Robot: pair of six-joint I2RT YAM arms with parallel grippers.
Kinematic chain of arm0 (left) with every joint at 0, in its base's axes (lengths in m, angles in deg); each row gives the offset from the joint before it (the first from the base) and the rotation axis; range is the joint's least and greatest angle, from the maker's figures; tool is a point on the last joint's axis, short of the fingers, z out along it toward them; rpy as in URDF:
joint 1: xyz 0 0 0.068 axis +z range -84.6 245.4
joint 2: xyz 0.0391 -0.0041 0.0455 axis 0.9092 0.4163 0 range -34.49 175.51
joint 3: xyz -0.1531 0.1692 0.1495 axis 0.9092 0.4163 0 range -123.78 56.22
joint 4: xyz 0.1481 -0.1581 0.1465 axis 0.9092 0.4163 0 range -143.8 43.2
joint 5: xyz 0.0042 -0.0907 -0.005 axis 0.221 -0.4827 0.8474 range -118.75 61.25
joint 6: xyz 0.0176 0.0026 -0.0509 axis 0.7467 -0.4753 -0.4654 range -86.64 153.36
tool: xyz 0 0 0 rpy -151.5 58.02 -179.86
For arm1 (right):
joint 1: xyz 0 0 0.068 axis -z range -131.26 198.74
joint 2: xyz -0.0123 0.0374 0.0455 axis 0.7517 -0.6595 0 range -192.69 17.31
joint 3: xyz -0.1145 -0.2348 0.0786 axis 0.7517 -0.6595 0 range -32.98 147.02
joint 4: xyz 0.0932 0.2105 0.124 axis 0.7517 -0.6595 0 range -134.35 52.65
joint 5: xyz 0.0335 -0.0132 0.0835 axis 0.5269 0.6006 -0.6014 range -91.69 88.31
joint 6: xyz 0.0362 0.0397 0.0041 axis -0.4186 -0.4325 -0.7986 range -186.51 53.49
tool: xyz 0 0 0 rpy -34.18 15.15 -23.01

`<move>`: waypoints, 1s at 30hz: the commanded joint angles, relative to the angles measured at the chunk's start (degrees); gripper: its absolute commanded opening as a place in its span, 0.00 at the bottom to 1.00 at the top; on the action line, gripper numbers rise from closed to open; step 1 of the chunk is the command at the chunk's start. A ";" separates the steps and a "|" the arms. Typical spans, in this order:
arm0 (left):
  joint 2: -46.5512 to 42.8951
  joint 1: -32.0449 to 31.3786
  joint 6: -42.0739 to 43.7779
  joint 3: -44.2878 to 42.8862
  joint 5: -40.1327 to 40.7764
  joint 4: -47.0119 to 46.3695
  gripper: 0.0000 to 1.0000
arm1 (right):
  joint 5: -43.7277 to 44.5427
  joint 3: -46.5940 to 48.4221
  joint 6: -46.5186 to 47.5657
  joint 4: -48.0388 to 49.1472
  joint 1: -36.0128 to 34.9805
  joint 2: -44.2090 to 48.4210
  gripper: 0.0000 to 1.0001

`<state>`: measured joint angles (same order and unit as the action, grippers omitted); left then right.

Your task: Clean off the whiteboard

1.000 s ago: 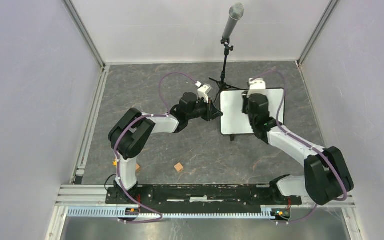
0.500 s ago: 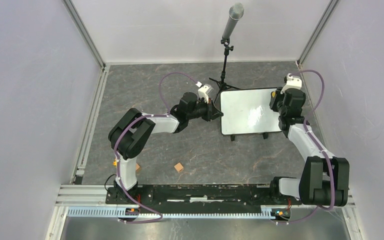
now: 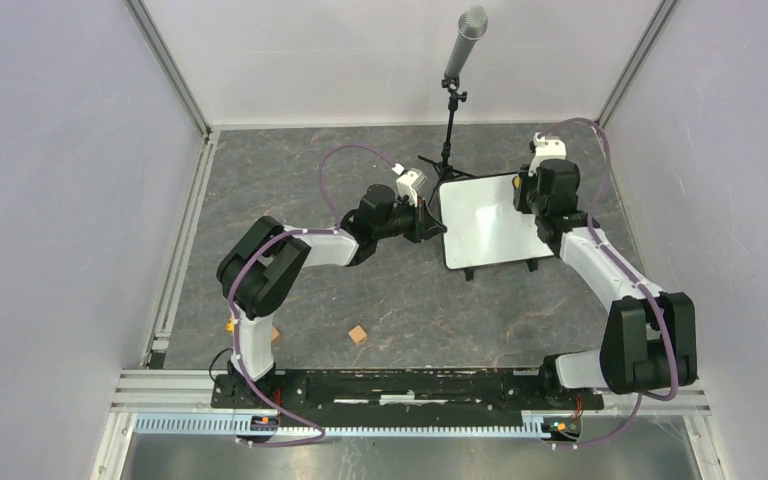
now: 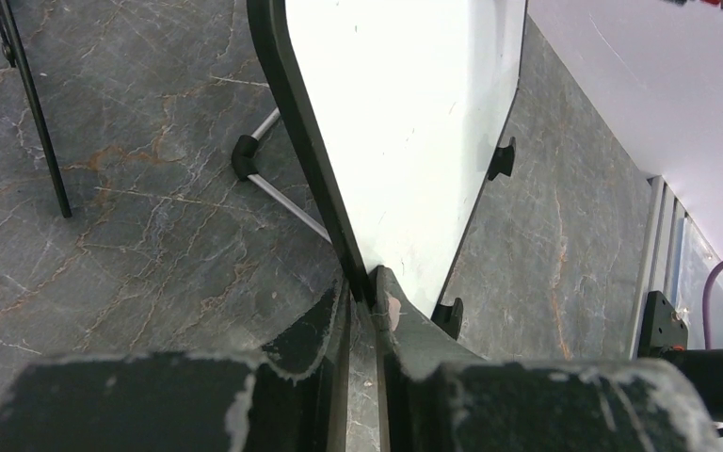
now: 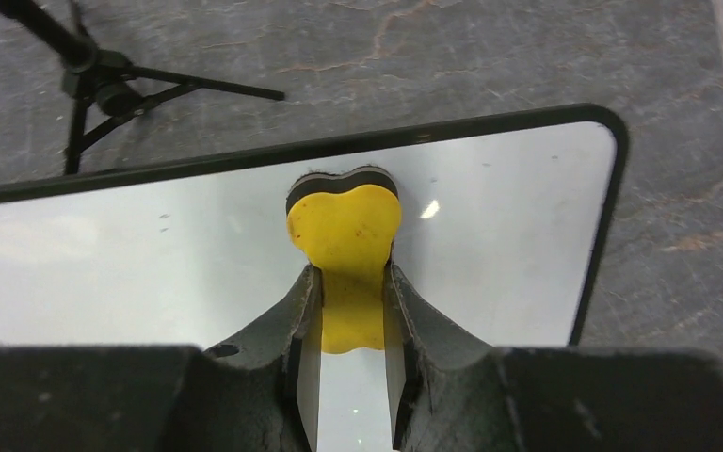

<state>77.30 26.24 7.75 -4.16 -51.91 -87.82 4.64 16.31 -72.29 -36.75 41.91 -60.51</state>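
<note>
The whiteboard point(image 3: 488, 222) stands propped at a slant on the grey floor at centre right, white with a black rim and wiped blank. My left gripper point(image 3: 436, 227) is shut on its left rim; the left wrist view shows both fingers pinching the black rim point(image 4: 313, 160) at my gripper point(image 4: 367, 287). My right gripper point(image 3: 526, 198) is over the board's far right part, shut on a yellow eraser point(image 5: 345, 247) with a black felt base, pressed on the board point(image 5: 132, 273) near its far edge.
A microphone on a black tripod stand point(image 3: 450, 120) stands just behind the board's far left corner; its legs show in the right wrist view point(image 5: 104, 80). A small brown block point(image 3: 358, 334) and an orange piece point(image 3: 231, 325) lie on the floor near the left arm's base.
My right gripper with the eraser swept from the board's middle to its right edge, then back left to the far right part. The board tilted slightly. The left gripper stayed put.
</note>
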 commanded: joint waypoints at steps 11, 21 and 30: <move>-0.43 0.05 4.17 -0.81 0.92 4.14 0.02 | 3.81 2.25 -0.29 -1.57 2.78 -2.03 0.19; -0.46 -0.13 4.16 -0.79 1.18 4.31 0.02 | 10.34 -4.24 1.08 6.06 -19.29 -2.39 0.19; -0.67 -0.16 4.42 -0.80 1.52 4.56 0.02 | 13.75 -12.22 -1.51 9.41 -33.09 -5.70 0.19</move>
<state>77.30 26.26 7.77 -4.29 -51.52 -86.68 19.33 8.53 -71.22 -26.81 12.77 -63.27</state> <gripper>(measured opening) 0.182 0.300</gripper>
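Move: My right hand holds the yellow eraser on the whiteboard's upper right part. The board's left edge, where it goes, is about 15 cm left, 6 cm back and 4 cm lower; the board's middle is 3 cm left and 5 cm back. The board's far right corner lies some 10 cm right and 2 cm ahead, and the mic stand's foot about 15 cm left and 10 cm ahead. That left edge is right at my left fingertips. Keeping my grip on the eraser with its felt against the whiteboard, I wipe about 5 cm right, then reverse into one long sweep left of roughly 20 cm, drifting back and down the sloping face to the left edge beside my left fingers. My right wrist swings clockwise, then counter-clockwise. My left hand stays put, still pinching the edge. ##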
